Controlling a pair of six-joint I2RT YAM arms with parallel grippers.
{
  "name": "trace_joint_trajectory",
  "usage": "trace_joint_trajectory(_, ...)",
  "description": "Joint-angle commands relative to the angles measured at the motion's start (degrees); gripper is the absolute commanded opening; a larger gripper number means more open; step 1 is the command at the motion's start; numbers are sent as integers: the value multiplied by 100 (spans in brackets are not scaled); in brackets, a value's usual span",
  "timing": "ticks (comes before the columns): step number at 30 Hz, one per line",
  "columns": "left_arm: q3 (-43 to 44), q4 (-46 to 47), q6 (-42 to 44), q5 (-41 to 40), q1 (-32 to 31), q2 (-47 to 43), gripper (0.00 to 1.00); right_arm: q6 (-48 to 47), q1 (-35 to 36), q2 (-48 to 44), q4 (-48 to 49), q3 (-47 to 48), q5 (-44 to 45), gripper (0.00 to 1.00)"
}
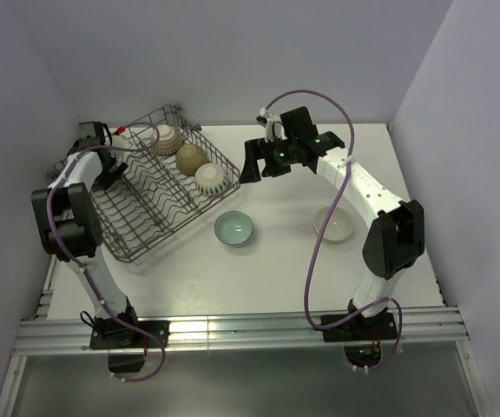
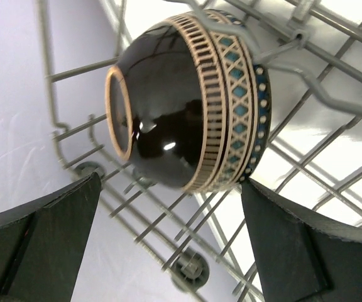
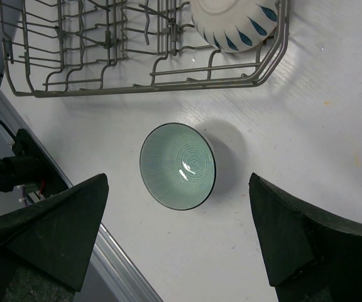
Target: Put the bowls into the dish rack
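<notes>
The grey wire dish rack [image 1: 137, 217] stands at the left of the table. Three bowls lie in its far end: a bowl with a brown dotted pattern, a tan bowl [image 1: 189, 158] and a white bowl with blue petals [image 1: 211, 178]. My left gripper [image 2: 171, 245] is open just below a dark bowl, which rests on its side on the wires, apart from both fingers. A green bowl [image 3: 178, 165] sits upright on the table beside the rack. High above it hangs my right gripper [image 3: 178, 245], open and empty. A cream bowl [image 1: 333, 224] sits further right.
The rack's near rim [image 3: 149, 75] lies just beyond the green bowl. White walls close the table at left, back and right. A metal rail [image 1: 233, 328] carries both arm bases along the front edge. The right arm's purple cable [image 1: 315, 261] loops over the cream bowl.
</notes>
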Motion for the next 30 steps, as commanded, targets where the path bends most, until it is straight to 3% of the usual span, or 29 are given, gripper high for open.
trace_joint_trajectory(1, 176, -1, -146, 100, 22, -484, 99, -36, -58, -161, 12, -40, -75, 100)
trace_joint_trajectory(6, 281, -115, -269, 170, 22, -581, 99, -45, -58, -188, 21, -66, -75, 100)
trace_joint_trajectory(21, 274, -564, -524, 460, 48, -528, 74, -107, -76, -249, 12, -251, -66, 100)
trace_joint_trajectory(30, 62, -152, -752, 198, 49, -248, 72, -142, -93, -188, -32, -198, -57, 100)
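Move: The black patterned bowl just put into the dish rack lies roughly 3 cm ahead of the left gripper, level sideways, and some 5 cm below. At about the same height, the speckled bowl stands around 14 cm ahead and 20 cm right, the brown bowl 6 cm ahead and 30 cm right. For the right gripper, the green bowl lies about 3 cm back, 11 cm left and 24 cm down. Lift the already open left gripper about 3 cm clear of the black bowl, then ease it down 1.5 cm, drawing back and to the right by a centimetre or so each, while closing the fingers by roughly a quarter on nothing and tilting slightly. Meanwhile lower the open right gripper some 2 cm towards the green bowl, edging it back slightly. ##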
